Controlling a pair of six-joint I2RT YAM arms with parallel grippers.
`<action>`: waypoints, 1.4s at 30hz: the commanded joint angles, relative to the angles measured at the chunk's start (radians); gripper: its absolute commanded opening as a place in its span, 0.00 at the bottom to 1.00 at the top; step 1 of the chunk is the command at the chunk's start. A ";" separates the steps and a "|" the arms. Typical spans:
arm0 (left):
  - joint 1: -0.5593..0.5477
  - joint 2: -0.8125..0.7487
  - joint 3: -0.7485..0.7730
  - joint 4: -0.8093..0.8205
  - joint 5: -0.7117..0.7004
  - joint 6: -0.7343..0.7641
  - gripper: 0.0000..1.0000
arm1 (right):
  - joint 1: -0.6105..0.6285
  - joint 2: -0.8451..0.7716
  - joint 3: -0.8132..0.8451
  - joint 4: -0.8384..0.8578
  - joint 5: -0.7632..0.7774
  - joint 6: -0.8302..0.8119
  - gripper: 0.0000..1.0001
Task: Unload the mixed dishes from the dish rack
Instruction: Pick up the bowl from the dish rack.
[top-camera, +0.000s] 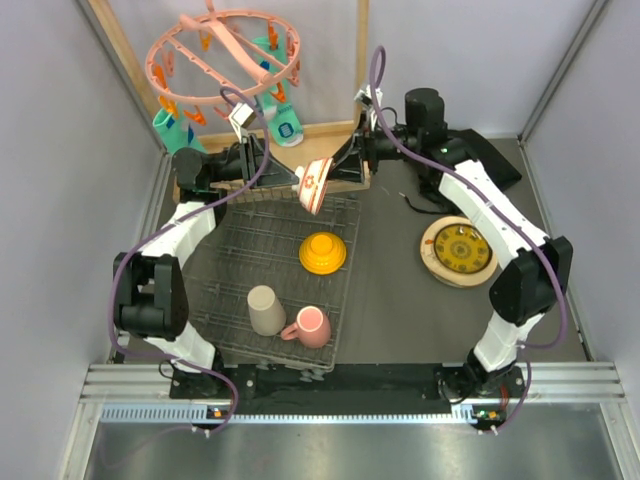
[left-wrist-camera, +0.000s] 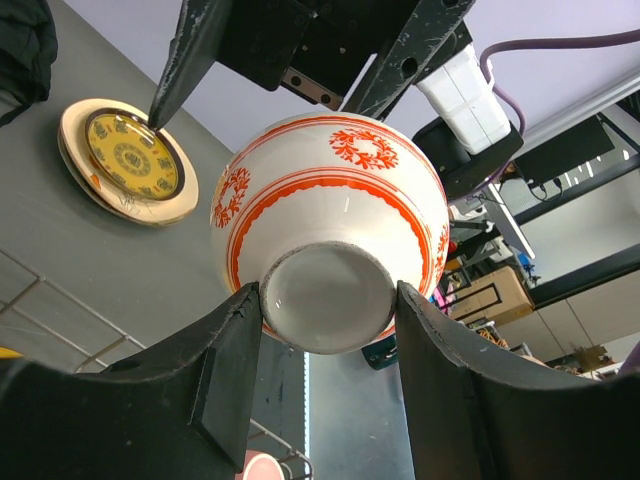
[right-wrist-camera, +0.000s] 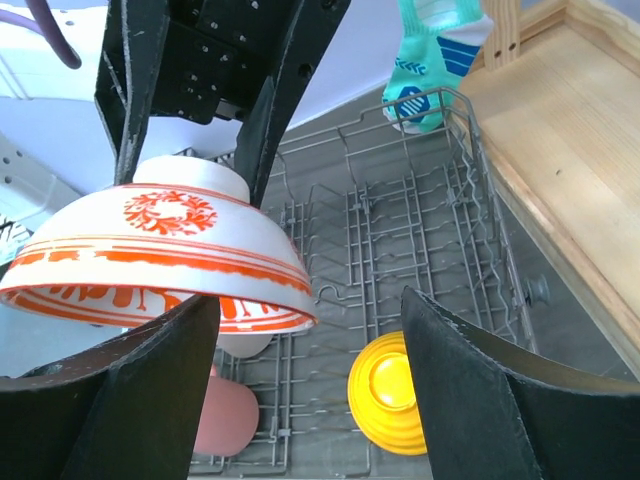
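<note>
A red-white bowl (top-camera: 313, 186) hangs tilted in the air over the back edge of the dish rack (top-camera: 240, 250). My left gripper (left-wrist-camera: 325, 380) is shut on the bowl's (left-wrist-camera: 330, 210) foot ring, one finger on each side. From the right, my right gripper (right-wrist-camera: 310, 390) stands open at the bowl's (right-wrist-camera: 150, 260) rim, which lies over its left finger (right-wrist-camera: 120, 400). On the rack lie an upside-down orange bowl (top-camera: 322, 253), a beige cup (top-camera: 266, 309) and a pink mug (top-camera: 310, 326). A small yellow patterned plate (top-camera: 458, 250) rests on a cream plate on the table at the right.
A wooden frame (top-camera: 120, 60) with a pink peg hanger (top-camera: 225, 50) and hanging socks (top-camera: 285, 125) stands behind the rack. A wooden board (right-wrist-camera: 570, 150) borders the rack's back edge. Grey walls close in both sides.
</note>
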 joint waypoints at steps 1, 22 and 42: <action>0.003 -0.033 0.002 0.078 -0.030 -0.011 0.00 | 0.026 0.023 0.075 0.039 -0.004 0.000 0.72; 0.002 -0.037 -0.006 0.082 -0.028 -0.016 0.00 | 0.066 0.051 0.112 0.007 -0.024 -0.032 0.37; 0.002 0.010 0.019 0.165 -0.036 -0.122 0.05 | 0.067 -0.012 0.067 0.017 -0.059 -0.006 0.00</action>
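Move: Pinched by its foot in the left fingers, mouth turned right, the red-patterned bowl has its middle about 4 cm to the right and 1 cm back of the left hand. From the open right hand it lies some 5 cm left and 4 cm back. Beneath the right hand, roughly 25 cm down, stand the yellow bowl, about 4 cm left and 3 cm back, and the pink mug, about 7 cm left and 20 cm back. Easing about 2.5 cm left onto the held bowl, the right hand brings its open fingers astride the rim's forward side, then stays there while they close from wide open to a narrow gap, pinching the wall with one finger inside and one outside. The left hand stays in place with its grip on the foot, its wrist turning only some 5 degrees near the end. ##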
